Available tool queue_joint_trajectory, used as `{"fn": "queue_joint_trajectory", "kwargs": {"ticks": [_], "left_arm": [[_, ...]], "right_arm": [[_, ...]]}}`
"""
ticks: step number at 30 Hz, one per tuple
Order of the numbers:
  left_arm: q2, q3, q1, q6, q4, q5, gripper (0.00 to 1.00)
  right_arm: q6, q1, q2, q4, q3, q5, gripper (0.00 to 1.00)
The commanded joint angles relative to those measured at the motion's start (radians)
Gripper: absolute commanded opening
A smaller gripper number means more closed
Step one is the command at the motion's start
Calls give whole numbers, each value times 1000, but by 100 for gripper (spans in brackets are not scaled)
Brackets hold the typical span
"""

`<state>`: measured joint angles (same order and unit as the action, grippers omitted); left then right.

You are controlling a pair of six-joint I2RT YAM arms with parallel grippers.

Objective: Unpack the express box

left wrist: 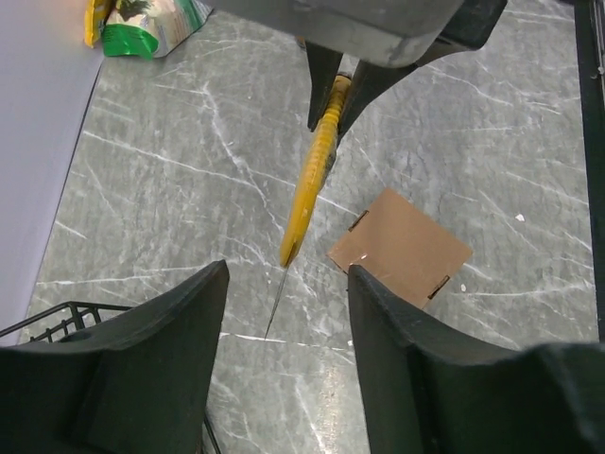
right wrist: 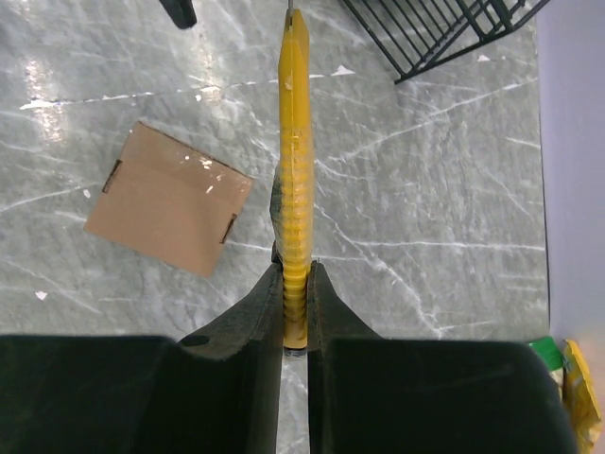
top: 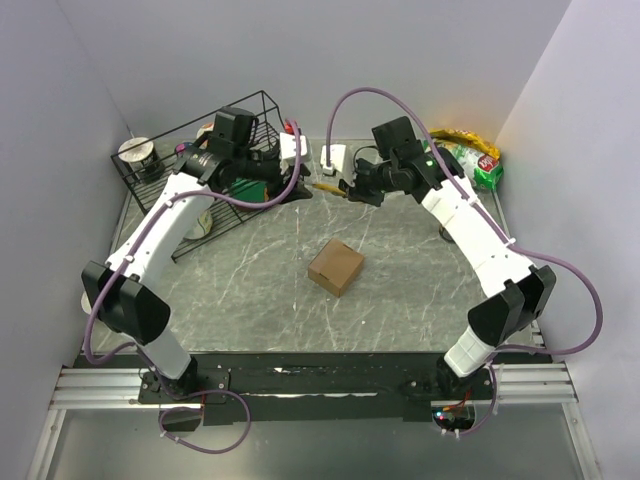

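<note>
The express box (top: 335,267) is a small brown carton, closed, on the marble table near the middle; it also shows in the wrist views (left wrist: 400,248) (right wrist: 168,210). My right gripper (top: 352,188) (right wrist: 296,274) is shut on the handle of a yellow utility knife (right wrist: 295,161) (left wrist: 312,180), whose thin blade (left wrist: 276,305) sticks out at the tip. My left gripper (top: 300,187) (left wrist: 288,274) stands open facing the knife's tip. The blade's tip lies between its fingers. Both grippers hover behind the box, apart from it.
A black wire rack (top: 200,150) holding a cup (top: 135,152) stands at the back left. A green snack bag (top: 480,165) (left wrist: 142,24) lies at the back right. The white objects (top: 335,158) at the back middle are parts of my grippers. Walls close in on both sides.
</note>
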<state>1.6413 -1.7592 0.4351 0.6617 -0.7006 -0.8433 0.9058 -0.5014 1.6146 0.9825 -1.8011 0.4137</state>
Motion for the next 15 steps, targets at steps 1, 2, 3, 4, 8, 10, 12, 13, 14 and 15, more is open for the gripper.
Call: {"fn": "queue_joint_trajectory", "kwargs": {"ticks": [1, 2, 3, 4, 8, 10, 12, 13, 14, 15], "left_arm": [[3, -13, -7, -22, 48, -62, 57], [0, -3, -9, -33, 79, -62, 55], [-1, 12, -9, -46, 91, -65, 53], [-1, 17, -9, -53, 101, -68, 52], [5, 21, -7, -51, 118, -77, 46], [8, 21, -7, -62, 124, -88, 42], [9, 26, -6, -77, 133, -88, 34], [11, 26, -6, -79, 133, -92, 31], [11, 29, -6, -85, 139, -89, 27], [11, 32, -6, -92, 141, -91, 20]], "right_arm": [[-2, -11, 7, -27, -79, -1, 0], [2, -14, 8, -19, -83, 2, 0], [10, -19, 7, -16, -83, 2, 0], [18, -25, 7, -16, -81, 4, 0], [16, -37, 1, -16, -75, 5, 0], [10, -42, 1, -18, -73, 5, 0], [-1, -45, -2, -19, -73, 8, 0], [-10, -45, -2, -21, -75, 20, 0], [-16, -45, -5, -21, -75, 26, 0], [-22, -45, -8, -24, -75, 28, 0]]}}
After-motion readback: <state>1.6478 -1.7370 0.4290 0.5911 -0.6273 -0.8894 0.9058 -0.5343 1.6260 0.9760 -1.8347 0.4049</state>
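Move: The yellow utility knife sits in the right fingers, its front end reaching out to the left; its middle is about 5 cm to the left hand's right, nearly level with it. From the right hand, the left fingers it is being fed to are some 10 cm to the left and slightly higher. The cardboard box lies about 8 cm back from the left hand, 7 cm to its right and 26 cm below; the wire rack's middle is roughly 22 cm left and 6 cm ahead. The utility knife, still pinched by its rear end in the right fingers, is brought about 1.5 cm to the left and 1 cm up, front end towards the left gripper. The left hand all but stays in place, easing about half a centimetre right to meet the knife, while its half-open fingers close by roughly half around the front end; a firm grip there can't be seen yet. ##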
